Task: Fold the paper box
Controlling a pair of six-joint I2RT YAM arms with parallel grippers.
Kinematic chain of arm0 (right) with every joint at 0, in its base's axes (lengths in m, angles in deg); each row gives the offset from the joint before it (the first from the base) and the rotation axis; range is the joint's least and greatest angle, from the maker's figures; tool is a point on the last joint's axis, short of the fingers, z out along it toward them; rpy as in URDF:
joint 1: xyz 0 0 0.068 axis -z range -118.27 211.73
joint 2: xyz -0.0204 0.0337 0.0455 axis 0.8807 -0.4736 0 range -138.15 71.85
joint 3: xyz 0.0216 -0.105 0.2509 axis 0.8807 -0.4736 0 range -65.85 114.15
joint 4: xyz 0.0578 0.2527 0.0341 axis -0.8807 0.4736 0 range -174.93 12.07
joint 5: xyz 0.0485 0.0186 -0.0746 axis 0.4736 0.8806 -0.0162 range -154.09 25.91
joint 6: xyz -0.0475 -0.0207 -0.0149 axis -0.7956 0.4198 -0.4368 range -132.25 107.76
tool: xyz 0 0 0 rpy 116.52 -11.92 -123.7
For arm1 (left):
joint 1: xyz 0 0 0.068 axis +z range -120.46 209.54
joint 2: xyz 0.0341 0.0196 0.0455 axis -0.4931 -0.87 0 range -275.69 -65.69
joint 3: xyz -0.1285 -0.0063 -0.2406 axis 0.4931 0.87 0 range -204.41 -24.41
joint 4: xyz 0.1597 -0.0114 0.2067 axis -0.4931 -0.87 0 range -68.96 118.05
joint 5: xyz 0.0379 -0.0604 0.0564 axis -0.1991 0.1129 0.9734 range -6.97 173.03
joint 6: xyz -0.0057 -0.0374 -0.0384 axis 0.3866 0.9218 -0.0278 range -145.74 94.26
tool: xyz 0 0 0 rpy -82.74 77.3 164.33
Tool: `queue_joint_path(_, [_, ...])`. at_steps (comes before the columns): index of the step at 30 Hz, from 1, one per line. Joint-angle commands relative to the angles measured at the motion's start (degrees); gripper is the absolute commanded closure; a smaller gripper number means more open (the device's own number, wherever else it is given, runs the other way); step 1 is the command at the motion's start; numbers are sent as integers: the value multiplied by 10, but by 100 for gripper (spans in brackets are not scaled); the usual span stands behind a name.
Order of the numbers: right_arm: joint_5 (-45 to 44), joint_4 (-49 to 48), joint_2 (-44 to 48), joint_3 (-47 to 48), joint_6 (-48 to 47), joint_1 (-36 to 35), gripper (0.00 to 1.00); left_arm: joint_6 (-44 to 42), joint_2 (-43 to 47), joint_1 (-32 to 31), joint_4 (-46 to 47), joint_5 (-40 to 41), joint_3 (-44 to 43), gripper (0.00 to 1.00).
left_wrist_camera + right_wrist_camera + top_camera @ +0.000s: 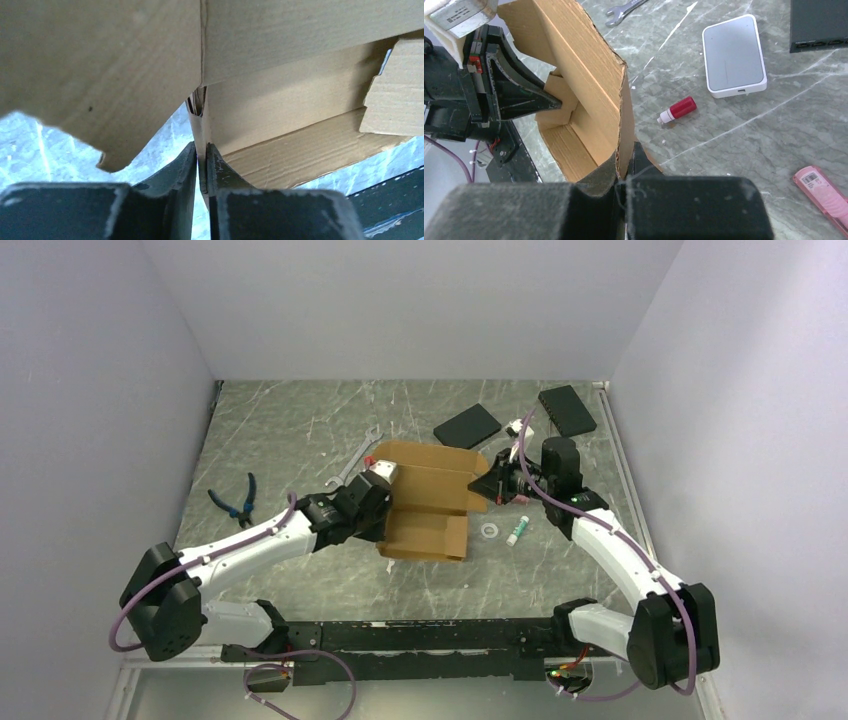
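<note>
The paper box (pixel 432 492) is a brown corrugated cardboard sheet, partly folded, in the middle of the table. My left gripper (pixel 382 496) is at its left side and is shut on a thin upright cardboard wall (pixel 202 150). My right gripper (pixel 494 483) is at its right side and is shut on another upright cardboard flap (pixel 624 125). In the right wrist view the left gripper's fingers (pixel 519 92) show across the box's inside. A flat panel (pixel 425 536) lies toward the near edge.
Two black slabs (pixel 467 425) (pixel 566 409) lie at the back right. A white case (pixel 734 55), a white-capped red tube (pixel 678 109) and a pink item (pixel 821 192) lie right of the box. A wrench (pixel 358 458), blue pliers (pixel 236 502), a white ring (pixel 489 531) and a green-capped tube (pixel 517 531) lie nearby.
</note>
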Motion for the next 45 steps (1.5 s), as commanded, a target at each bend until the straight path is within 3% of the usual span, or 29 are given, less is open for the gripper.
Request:
queue_joint_path(1, [-11,-28,23,-1,5,-5,100,47,21,-4,49,16,17,78])
queue_joint_path(4, [-5,-30,25,-2,5,-5,100,53,28,-3,61,17,28,68])
queue_joint_path(20, [13,-35,26,-4,4,-9,100,58,28,7,132,60,67,54])
queue_joint_path(30, [21,-35,22,-3,2,-11,100,13,101,95,264,-85,156,51])
queue_joint_path(32, [22,-34,21,-3,1,-12,100,4,113,102,288,-104,171,45])
queue_joint_path(34, [25,-35,20,-4,1,-11,100,-9,127,106,328,-124,193,28])
queue_joint_path(36, [27,-36,18,-4,0,-12,100,-17,137,111,360,-135,210,18])
queue_joint_path(39, [29,-35,15,-3,-1,-12,100,-29,134,118,391,-139,221,14])
queue_joint_path(45, [36,-37,14,-5,0,-11,100,-46,72,157,470,-166,233,16])
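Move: The left hand has the box's left end wall right between its barely parted fingertips, its middle 1 to 2 cm lower. The box body's middle is about 9 cm to that hand's right and level fore-and-aft, the lid about 10 cm right and 11 cm ahead, and the wrench some 15 cm ahead and 5 cm left. The right hand grips the lid's right side flap, with the lid's middle about 9 cm left and 2 cm ahead of it and the tape roll 9 cm back and 4 cm right. The left fingers let go of the left end wall and spread wide, while the hand works about 4 cm forward, first dipping about a centimetre and then rising again. The wrist swings some 25 degrees so the fingers point less steeply down and more to the right, towards the lid's left side. The right hand keeps its pinch on the lid flap, easing back about a centimetre. ##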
